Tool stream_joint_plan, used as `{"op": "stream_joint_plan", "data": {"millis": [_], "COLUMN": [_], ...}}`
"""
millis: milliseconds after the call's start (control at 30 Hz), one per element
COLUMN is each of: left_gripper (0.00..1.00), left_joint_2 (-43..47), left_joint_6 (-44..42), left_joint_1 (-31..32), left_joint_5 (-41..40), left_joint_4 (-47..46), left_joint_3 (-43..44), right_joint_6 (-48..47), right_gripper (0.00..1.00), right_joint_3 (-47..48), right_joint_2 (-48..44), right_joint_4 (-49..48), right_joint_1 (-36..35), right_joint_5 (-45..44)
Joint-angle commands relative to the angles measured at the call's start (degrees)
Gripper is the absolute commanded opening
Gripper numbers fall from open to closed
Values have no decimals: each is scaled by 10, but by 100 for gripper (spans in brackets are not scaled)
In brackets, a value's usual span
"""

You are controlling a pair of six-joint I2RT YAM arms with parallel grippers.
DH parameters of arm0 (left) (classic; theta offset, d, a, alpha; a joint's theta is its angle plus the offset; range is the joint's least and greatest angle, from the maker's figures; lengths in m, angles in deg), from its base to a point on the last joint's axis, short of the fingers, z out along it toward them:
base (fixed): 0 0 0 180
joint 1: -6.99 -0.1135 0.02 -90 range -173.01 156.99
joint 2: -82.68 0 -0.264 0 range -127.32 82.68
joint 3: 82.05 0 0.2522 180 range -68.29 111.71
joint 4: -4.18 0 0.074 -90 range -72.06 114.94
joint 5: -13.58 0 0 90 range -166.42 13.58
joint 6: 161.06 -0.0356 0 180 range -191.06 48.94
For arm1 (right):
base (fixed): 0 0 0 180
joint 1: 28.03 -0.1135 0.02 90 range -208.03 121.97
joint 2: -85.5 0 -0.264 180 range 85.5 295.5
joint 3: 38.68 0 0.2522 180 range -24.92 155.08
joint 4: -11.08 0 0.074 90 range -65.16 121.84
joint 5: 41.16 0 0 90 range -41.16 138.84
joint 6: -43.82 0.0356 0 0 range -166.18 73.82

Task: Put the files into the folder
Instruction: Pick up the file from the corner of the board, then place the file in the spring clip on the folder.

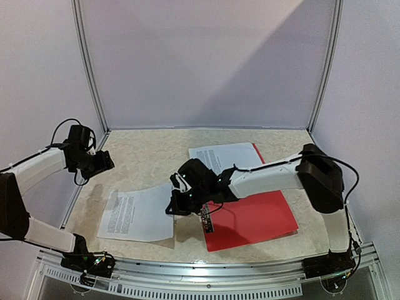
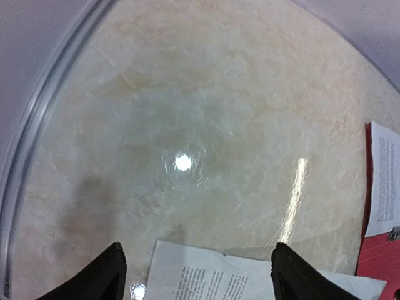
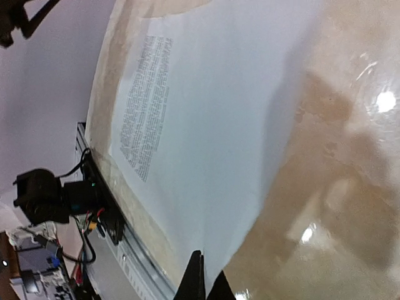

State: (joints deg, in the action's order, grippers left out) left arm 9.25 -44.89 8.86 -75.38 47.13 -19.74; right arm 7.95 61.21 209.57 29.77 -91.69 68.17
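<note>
One of the files, a white printed sheet (image 1: 137, 215), is at front left, its right side lifted off the table. My right gripper (image 1: 175, 205) is at its right edge, and in the right wrist view it (image 3: 209, 282) is shut on that sheet's (image 3: 206, 125) edge. The red folder (image 1: 256, 219) lies open at front right. A second printed sheet (image 1: 222, 156) rests over its far part. My left gripper (image 1: 103, 164) hangs open above the table's left side. In its wrist view it (image 2: 200, 272) holds nothing, with the sheet (image 2: 212, 281) below and the folder (image 2: 375, 259) at the right.
A metal rail (image 1: 206, 275) runs along the near table edge, carrying both arm bases. The left arm's base (image 3: 44, 197) shows beyond the sheet in the right wrist view. Pale walls and frame posts (image 1: 87, 69) close the table on three sides.
</note>
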Motion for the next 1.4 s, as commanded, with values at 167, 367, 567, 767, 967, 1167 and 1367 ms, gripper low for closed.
{"op": "stream_joint_plan", "data": {"millis": [167,367,567,767,967,1167,1367], "left_gripper": [80,80,79,79,79,78,78], "left_joint_2": [37,15,-41,-73,-79,-81,-83], "left_joint_6": [-12,8,19,25,29,30,31], "left_joint_1": [26,83,145,182,191,195,201], "left_joint_5": [-46,-46,-49,-56,-58,-59,-62], "left_joint_4": [49,32,5,-8,-20,-23,-23], "left_joint_3": [37,28,28,35,28,22,22], "right_joint_6": [-217,-288,-358,-396,-410,-412,-419], "right_gripper": [0,0,0,0,0,0,0], "right_joint_3": [-135,-174,-211,-249,-276,-319,-337], "right_joint_2": [-287,-402,-443,-463,-478,-485,-481], "right_joint_4": [317,473,554,589,588,549,495], "right_joint_1": [122,223,280,331,336,337,336], "right_joint_5": [35,-46,-133,-152,-185,-152,-161]}}
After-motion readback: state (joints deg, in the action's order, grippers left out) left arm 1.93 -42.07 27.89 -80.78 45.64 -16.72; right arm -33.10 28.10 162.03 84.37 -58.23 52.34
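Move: The right hand already holds the right edge of the file near a corner, and the rest spreads about 12 cm to its left. The folder's bare near panel is centred some 28 cm to this hand's right, level with it and 5 cm lower, with the near clip about 13 cm right. The filed page lies about 21 cm right and 25 cm ahead. From the left hand, that panel is roughly 51 cm right, 14 cm back. Still pinching the file's edge between shut fingers, the right hand carries it quickly about 40 cm to the right over the folder's bare panel, first rising some 11 cm, then sinking most of that again, while its left-slanting fingers tip some 45 degrees to point nearly straight down. The left hand, open and empty, rises a little, then swings about 10 cm right towards the folder, sinking again. ##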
